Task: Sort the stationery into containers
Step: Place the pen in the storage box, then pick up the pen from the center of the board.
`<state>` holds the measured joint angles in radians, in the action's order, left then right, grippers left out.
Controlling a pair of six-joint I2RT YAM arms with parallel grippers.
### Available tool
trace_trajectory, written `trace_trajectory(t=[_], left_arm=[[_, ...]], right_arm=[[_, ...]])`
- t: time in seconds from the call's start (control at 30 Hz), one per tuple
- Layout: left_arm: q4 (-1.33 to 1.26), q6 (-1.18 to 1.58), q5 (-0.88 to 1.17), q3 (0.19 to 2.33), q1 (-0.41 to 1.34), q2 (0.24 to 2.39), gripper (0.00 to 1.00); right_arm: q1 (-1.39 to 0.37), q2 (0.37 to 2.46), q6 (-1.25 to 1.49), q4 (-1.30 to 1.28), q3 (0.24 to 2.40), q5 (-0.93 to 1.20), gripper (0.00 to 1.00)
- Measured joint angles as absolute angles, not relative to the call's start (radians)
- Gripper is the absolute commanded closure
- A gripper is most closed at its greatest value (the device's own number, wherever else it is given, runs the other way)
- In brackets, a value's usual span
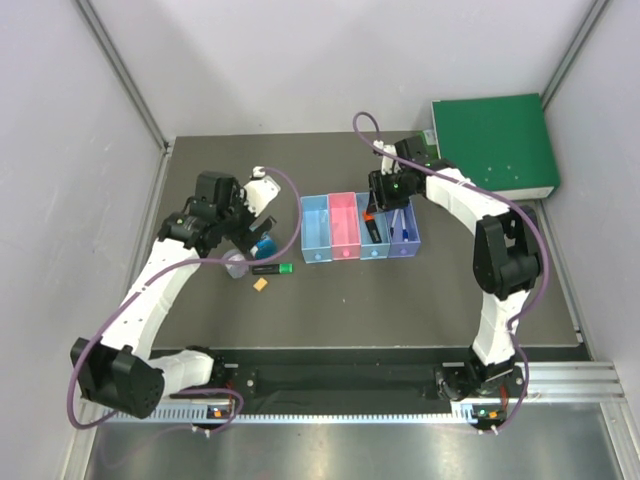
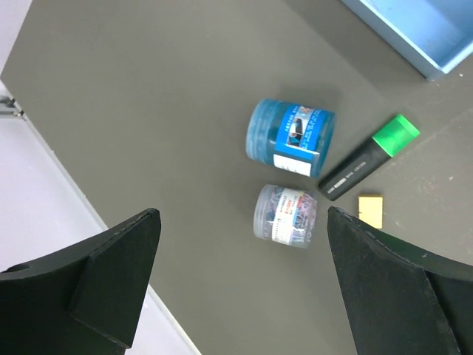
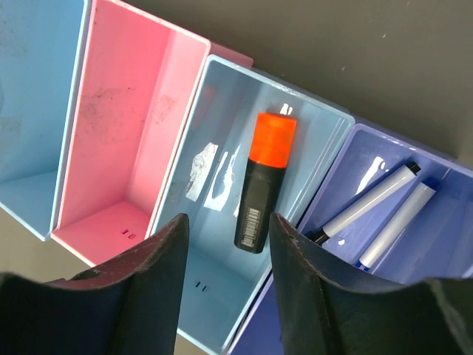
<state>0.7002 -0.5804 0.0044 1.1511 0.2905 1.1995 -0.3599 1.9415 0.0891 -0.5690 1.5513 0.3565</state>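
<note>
The four joined bins stand mid-table: light blue (image 1: 315,228), pink (image 1: 344,225), light blue (image 1: 370,243), purple (image 1: 404,240). My right gripper (image 3: 225,244) is open and empty above the second light blue bin (image 3: 214,296). The orange-capped highlighter (image 3: 264,181) lies in that bin. Two white pens (image 3: 369,203) lie in the purple bin (image 3: 436,244). My left gripper (image 2: 240,281) is open and empty above the blue tin (image 2: 290,139) and grey tin (image 2: 285,215). The green-capped highlighter (image 2: 369,157) and orange block (image 2: 370,211) lie beside them on the table.
A large green binder (image 1: 493,145) lies at the back right corner. The pink bin (image 3: 133,133) and first light blue bin (image 3: 29,111) hold nothing. Grey walls close the table on left and right.
</note>
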Motion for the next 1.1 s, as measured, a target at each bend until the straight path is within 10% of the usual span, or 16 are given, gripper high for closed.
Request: trace_trajectory(t=[1.1], left_arm=[[0.529,-0.94,0.318,0.921,0.389,1.455,0.04]], right_arm=[[-0.191,1.71,-0.242,-0.85,1.855,0.252,0.49]])
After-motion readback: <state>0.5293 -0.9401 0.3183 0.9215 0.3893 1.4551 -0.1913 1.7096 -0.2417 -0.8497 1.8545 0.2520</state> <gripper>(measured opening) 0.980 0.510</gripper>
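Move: The green-capped pen lies about 20 cm below the left hand, some 7 cm to its right and 4 cm back. Around it, at much the same depth, are the blue jar, level ahead and 4 cm right of that hand, the clip jar, 4 cm back and 1 cm left, and the yellow eraser, 8 cm back and 4 cm right. From the right hand the pen is about 22 cm left, 14 cm back and 9 cm lower. The open left hand sinks 14 cm, swinging right towards the green-capped pen; the right rises 18 cm, going rightward. ##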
